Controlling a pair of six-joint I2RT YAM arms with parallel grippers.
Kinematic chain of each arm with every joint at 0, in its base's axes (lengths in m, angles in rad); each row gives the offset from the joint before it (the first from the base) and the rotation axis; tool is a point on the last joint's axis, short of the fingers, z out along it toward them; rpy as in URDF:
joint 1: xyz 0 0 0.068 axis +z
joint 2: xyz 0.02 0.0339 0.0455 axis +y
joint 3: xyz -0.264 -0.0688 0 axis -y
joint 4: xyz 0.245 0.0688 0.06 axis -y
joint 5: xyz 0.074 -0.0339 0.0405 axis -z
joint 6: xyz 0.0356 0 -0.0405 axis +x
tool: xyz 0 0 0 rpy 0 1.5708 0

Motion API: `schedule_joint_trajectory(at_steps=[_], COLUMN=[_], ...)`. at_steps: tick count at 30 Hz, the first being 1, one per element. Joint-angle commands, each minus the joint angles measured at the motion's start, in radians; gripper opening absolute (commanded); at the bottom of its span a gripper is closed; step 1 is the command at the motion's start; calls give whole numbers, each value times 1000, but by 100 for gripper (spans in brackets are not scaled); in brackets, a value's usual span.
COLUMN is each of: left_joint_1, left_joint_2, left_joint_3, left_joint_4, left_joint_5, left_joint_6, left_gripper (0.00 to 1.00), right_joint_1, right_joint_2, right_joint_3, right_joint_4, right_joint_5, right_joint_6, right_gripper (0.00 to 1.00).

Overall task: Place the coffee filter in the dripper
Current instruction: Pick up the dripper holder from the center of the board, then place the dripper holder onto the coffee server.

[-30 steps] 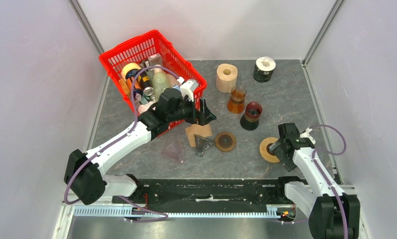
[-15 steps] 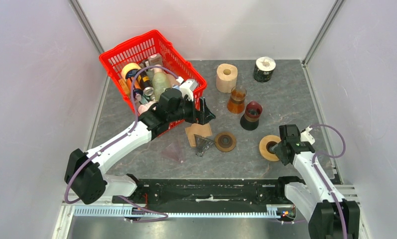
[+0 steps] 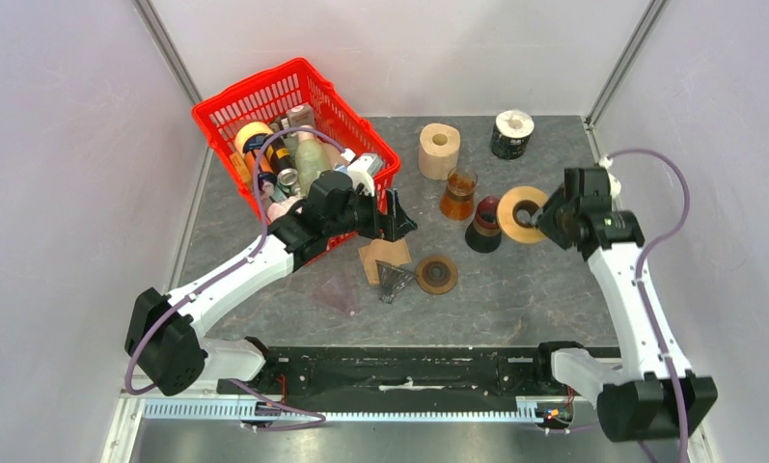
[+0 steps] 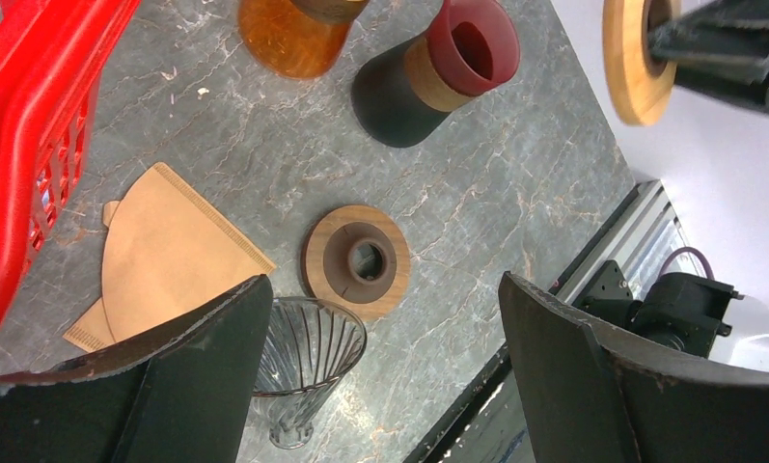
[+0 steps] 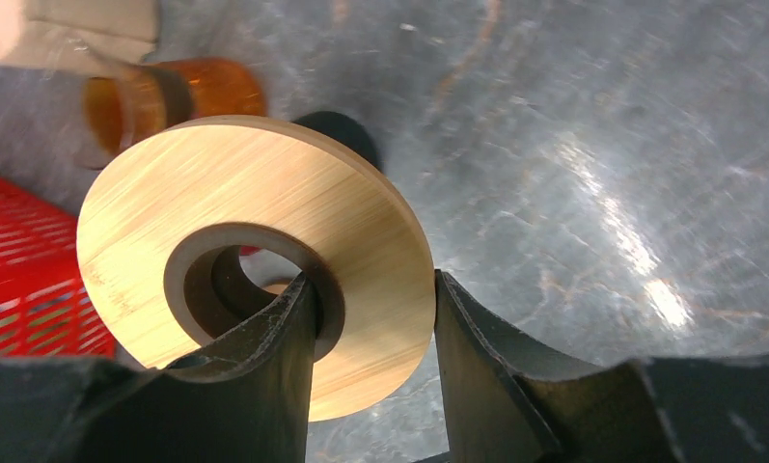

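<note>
The brown paper coffee filter (image 3: 381, 258) (image 4: 168, 253) lies flat on the table beside the red basket. Just in front of it the clear ribbed glass dripper (image 3: 393, 281) (image 4: 308, 349) lies on its side. My left gripper (image 3: 400, 221) (image 4: 383, 289) hangs open above them, with nothing between its fingers. A wooden ring with a dark centre (image 3: 436, 274) (image 4: 356, 261) rests next to the dripper. My right gripper (image 3: 546, 215) (image 5: 372, 285) is shut on a second wooden ring (image 3: 515, 214) (image 5: 264, 222), one finger through its hole, held in the air at the right.
A red basket (image 3: 228, 108) full of bottles stands at the back left. An amber glass (image 3: 458, 194), a dark cup with a red rim (image 3: 486, 224), a tan roll (image 3: 439, 149) and a black tin (image 3: 511, 134) stand behind. A pinkish clear cone (image 3: 340, 292) lies near the front.
My right gripper closed on the wooden ring at the front right, lifted it, and carried it back towards the dark cup. The left arm has not moved.
</note>
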Motion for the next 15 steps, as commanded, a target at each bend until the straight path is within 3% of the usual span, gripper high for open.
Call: schedule_joint_trajectory(at_steps=[1, 7, 15], left_joint_1=[-5, -5, -5], left_joint_2=[6, 8, 8], left_joint_3=[15, 17, 19], left_joint_4=[6, -7, -17], left_joint_5=[-22, -40, -53], left_joint_6=[26, 15, 5], left_gripper=[94, 94, 94], right_joint_1=[0, 2, 3], right_joint_2=[158, 354, 521], right_joint_3=[213, 412, 535], right_joint_4=[-85, -131, -193], right_joint_5=[-187, -319, -328], right_joint_6=[-115, -151, -196], right_gripper=[31, 30, 30])
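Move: The right hand already has the wooden dripper holder by its rim. The dark carafe with the red mouth stands about 7 cm ahead of this hand and 8 cm to its left, its middle some 12 cm lower. The amber carafe is about 15 cm ahead and 13 cm left. The small wooden ring lies level with the hand, 20 cm left, on the table 18 cm down. From the idle left hand the dark carafe is about 10 cm ahead, 17 cm right and 15 cm lower. Still pinching the holder's rim, one finger in the hole and the other outside, the right hand swings it forward and left, about 9 cm in all, towards the dark carafe's red mouth, while the wrist turns some 15 degrees counter-clockwise and tips about 10 degrees further down. It first climbs 2–3 cm, then slows and sinks by roughly a centimetre, carrying the holder high over the carafe with the fingers kept shut on it. ##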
